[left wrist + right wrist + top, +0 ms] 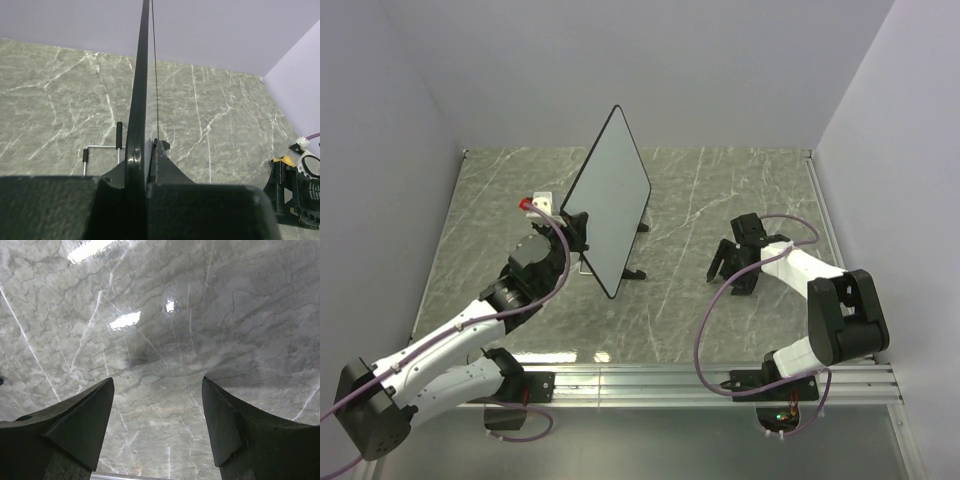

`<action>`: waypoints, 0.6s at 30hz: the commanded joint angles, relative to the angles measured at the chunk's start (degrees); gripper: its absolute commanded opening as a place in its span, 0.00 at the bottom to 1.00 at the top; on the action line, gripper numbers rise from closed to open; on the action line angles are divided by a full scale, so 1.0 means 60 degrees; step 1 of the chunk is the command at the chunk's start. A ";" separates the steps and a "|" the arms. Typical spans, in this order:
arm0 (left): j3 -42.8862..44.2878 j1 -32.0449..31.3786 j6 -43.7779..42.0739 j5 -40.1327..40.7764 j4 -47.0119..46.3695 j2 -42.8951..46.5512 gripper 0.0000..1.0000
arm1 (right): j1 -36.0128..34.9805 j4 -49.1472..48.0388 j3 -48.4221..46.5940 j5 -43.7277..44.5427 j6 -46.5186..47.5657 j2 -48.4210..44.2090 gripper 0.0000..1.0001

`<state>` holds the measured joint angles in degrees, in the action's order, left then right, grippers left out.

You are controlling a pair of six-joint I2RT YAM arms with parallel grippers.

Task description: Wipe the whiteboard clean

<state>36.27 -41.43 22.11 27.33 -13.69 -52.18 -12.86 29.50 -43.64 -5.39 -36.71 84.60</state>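
The whiteboard (610,200) stands tilted on edge at the table's middle left, and its visible face shows no marks. Its black feet (637,274) touch the table. My left gripper (576,228) is shut on the board's left rim. In the left wrist view the board is edge-on as a thin black rim (138,95) running up from between the fingers of my left gripper (145,150). My right gripper (732,270) hangs open low over the table on the right, well apart from the board. In the right wrist view nothing but marble lies between the fingers of my right gripper (157,390).
The table is grey marble (700,200), with white walls to the left, back and right. A metal rail (670,380) runs along the near edge. A small white piece with a red tip (532,203) sits by the left wrist. The board's wire stand (102,147) shows behind it.
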 commanded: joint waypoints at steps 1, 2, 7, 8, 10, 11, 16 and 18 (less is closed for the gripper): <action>-0.0362 0.0079 -0.1782 -0.0132 0.3381 -0.0779 0.00 | 0.0049 0.0226 0.0681 0.0253 0.0156 0.0490 0.78; -0.0289 0.0064 -0.1650 -0.0103 0.3453 -0.1012 0.00 | 0.0064 0.0211 0.0667 0.0224 0.0185 0.0519 0.78; 0.0879 0.0006 -0.0376 0.0103 0.4653 -0.2097 0.00 | 0.0064 0.0196 0.0623 0.0239 0.0229 0.0534 0.77; 0.1144 -0.0038 -0.0244 0.0132 0.4858 -0.2403 0.00 | 0.0093 0.0211 0.0608 0.0239 0.0273 0.0534 0.78; 0.1802 -0.0140 0.0152 0.0351 0.5327 -0.2654 0.00 | 0.0108 0.0226 0.0564 0.0253 0.0288 0.0534 0.77; 0.1980 -0.0184 0.0284 0.0453 0.5474 -0.2742 0.00 | 0.0093 0.0211 0.0564 0.0253 0.0303 0.0534 0.77; 0.3266 -0.0200 0.1558 0.0718 0.7067 -0.3298 0.00 | 0.0108 0.0211 0.0535 0.0224 0.0346 0.0593 0.77; 0.3607 -0.0258 0.1677 0.0732 0.7262 -0.3344 0.00 | 0.0108 0.0182 0.0549 0.0224 0.0347 0.0549 0.77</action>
<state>56.73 -42.89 31.73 29.71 4.71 -69.06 -12.62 29.45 -43.59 -5.65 -36.05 84.60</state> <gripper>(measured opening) 0.058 0.767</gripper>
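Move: Ahead and to the right of the left hand, which still has the near edge of the whiteboard pinched, the board's middle is roughly 7 cm forward, 7 cm right and 11 cm below. On the table some 26 cm down, its near foot clamp is about 6 cm back and 9 cm right, its far one 4 cm forward and 11 cm right. The wire legs lie about 4 cm back and 1 cm left. From the right hand the board's middle is some 22 cm left, 12 cm ahead and 13 cm up. Keeping its shut fingers clamped on the whiteboard's near edge, the left hand swings it rightward and forward over the foot clamps, about 5 cm in all at nearly constant height. The sideways part carries on after the forward part eases, and the fingers tip down by some 15 degrees. ##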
